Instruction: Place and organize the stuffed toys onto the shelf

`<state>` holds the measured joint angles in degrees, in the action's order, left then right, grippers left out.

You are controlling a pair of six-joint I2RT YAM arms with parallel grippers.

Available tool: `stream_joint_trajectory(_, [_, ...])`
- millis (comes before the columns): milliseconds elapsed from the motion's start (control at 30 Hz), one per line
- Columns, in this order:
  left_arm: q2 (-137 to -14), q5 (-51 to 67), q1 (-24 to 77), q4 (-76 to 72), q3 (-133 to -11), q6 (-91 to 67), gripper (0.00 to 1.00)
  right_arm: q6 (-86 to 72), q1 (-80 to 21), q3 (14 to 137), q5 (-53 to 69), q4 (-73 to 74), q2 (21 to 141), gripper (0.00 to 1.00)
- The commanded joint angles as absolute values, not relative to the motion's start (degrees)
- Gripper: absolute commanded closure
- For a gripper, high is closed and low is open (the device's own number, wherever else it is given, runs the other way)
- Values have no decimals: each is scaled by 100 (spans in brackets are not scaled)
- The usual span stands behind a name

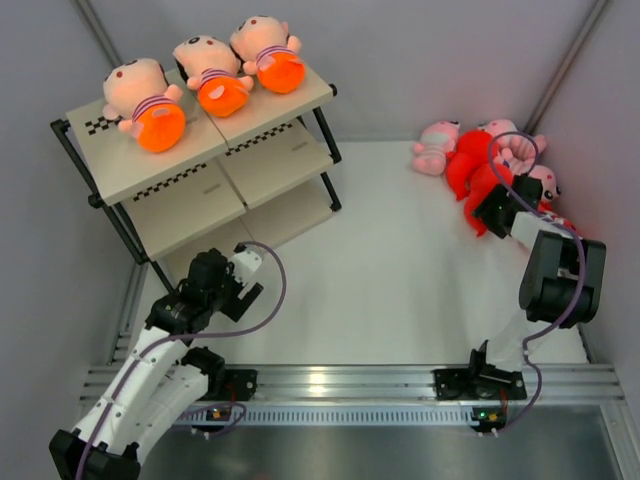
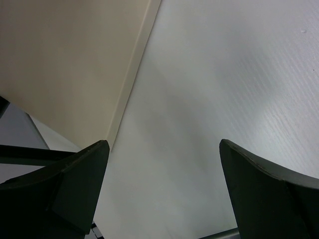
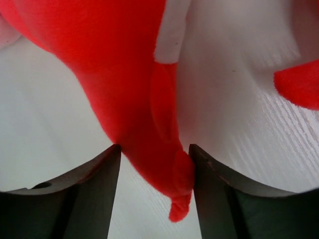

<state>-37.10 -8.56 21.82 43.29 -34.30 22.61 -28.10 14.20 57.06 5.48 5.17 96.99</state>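
The stuffed toys lie heaped at the far right of the table: red-orange fish plush (image 1: 468, 172) among pink striped dolls (image 1: 437, 146). My right gripper (image 1: 497, 207) reaches into the heap. In the right wrist view its jaws (image 3: 154, 164) have closed in on the narrow tail end of a red fish (image 3: 114, 64), and both fingers touch it while it rests on the white table. The shelf (image 1: 285, 148) stands at the far left. My left gripper (image 1: 243, 291) hangs open and empty near the shelf's lowest board (image 2: 65, 64); nothing is between its fingers (image 2: 164, 167).
Three larger peach dolls with orange bottoms (image 1: 145, 105) lie side by side on the shelf's top board. Grey walls close in the table at the back and on both sides. A metal rail (image 1: 350, 380) runs along the near edge.
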Motion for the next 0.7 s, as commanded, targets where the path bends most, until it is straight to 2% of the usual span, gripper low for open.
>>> stream_joint_trajectory(0, [-3753,-817,2162,4140,-3683,2259,2,-2865,1512,5748,826,44,9896,45])
stream_joint_trajectory(67, [-3753,-817,2162,4140,-3691,2259,2,-2865,1529,5722,852,53,9958,47])
stream_joint_trajectory(167, [-3771,-826,2162,4157,-3700,2267,2,-2865,1538,5687,940,53,10116,43])
stream_joint_trajectory(267, [-3788,-835,2162,4157,-3718,2241,2,-2900,1529,5643,967,-211,10178,50])
stream_joint_trajectory(300, [-3788,-835,2162,4175,-3718,2241,2,-2909,1538,5634,958,-237,10178,63])
stream_joint_trajectory(333, [-3805,-835,2162,4175,-3735,2241,2,-2900,1547,5634,958,-246,10169,71])
stream_joint_trajectory(367, [-3806,-835,2162,4184,-3744,2241,2,-2892,1547,5634,958,-237,10117,89])
stream_joint_trajectory(433, [-3797,-835,2162,4201,-3753,2241,2,-2813,1547,5590,932,-167,9959,100])
stream_joint_trajectory(500, [-3814,-844,2162,4210,-3770,2250,2,-2664,1521,5520,757,-36,9503,100])
stream_joint_trajectory(567, [-3841,-861,2162,4245,-3823,2285,2,-2427,1346,5441,56,383,8803,100])
stream_joint_trajectory(667, [-3911,-967,2162,4298,-3937,2303,2,-1655,574,5318,-1595,711,7801,100])
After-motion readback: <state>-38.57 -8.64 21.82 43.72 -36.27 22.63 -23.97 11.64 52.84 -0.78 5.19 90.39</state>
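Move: The red toy with the white patch lies just past the right gripper, its middle about 6 cm ahead, 3 cm left and 2 cm below, its narrow red leg end already between the open fingers. Another red toy lies some 12 cm ahead and 8 cm left, the pink toy about 15 cm ahead and 15 cm left, and the right-hand toy about 3 cm ahead and 12 cm right. From the left gripper the red toy lies roughly 27 cm ahead, 57 cm right and 8 cm down. Sink the right gripper about 2 cm more, easing a centimetre forward over the red toy's leg end, and shut the half-open fingers to pinch it. Then, with the leg held, reverse: draw up some 3 cm and back about 3 cm towards the base, away from the pile, rolling the hand's left side down about 10 degrees. ##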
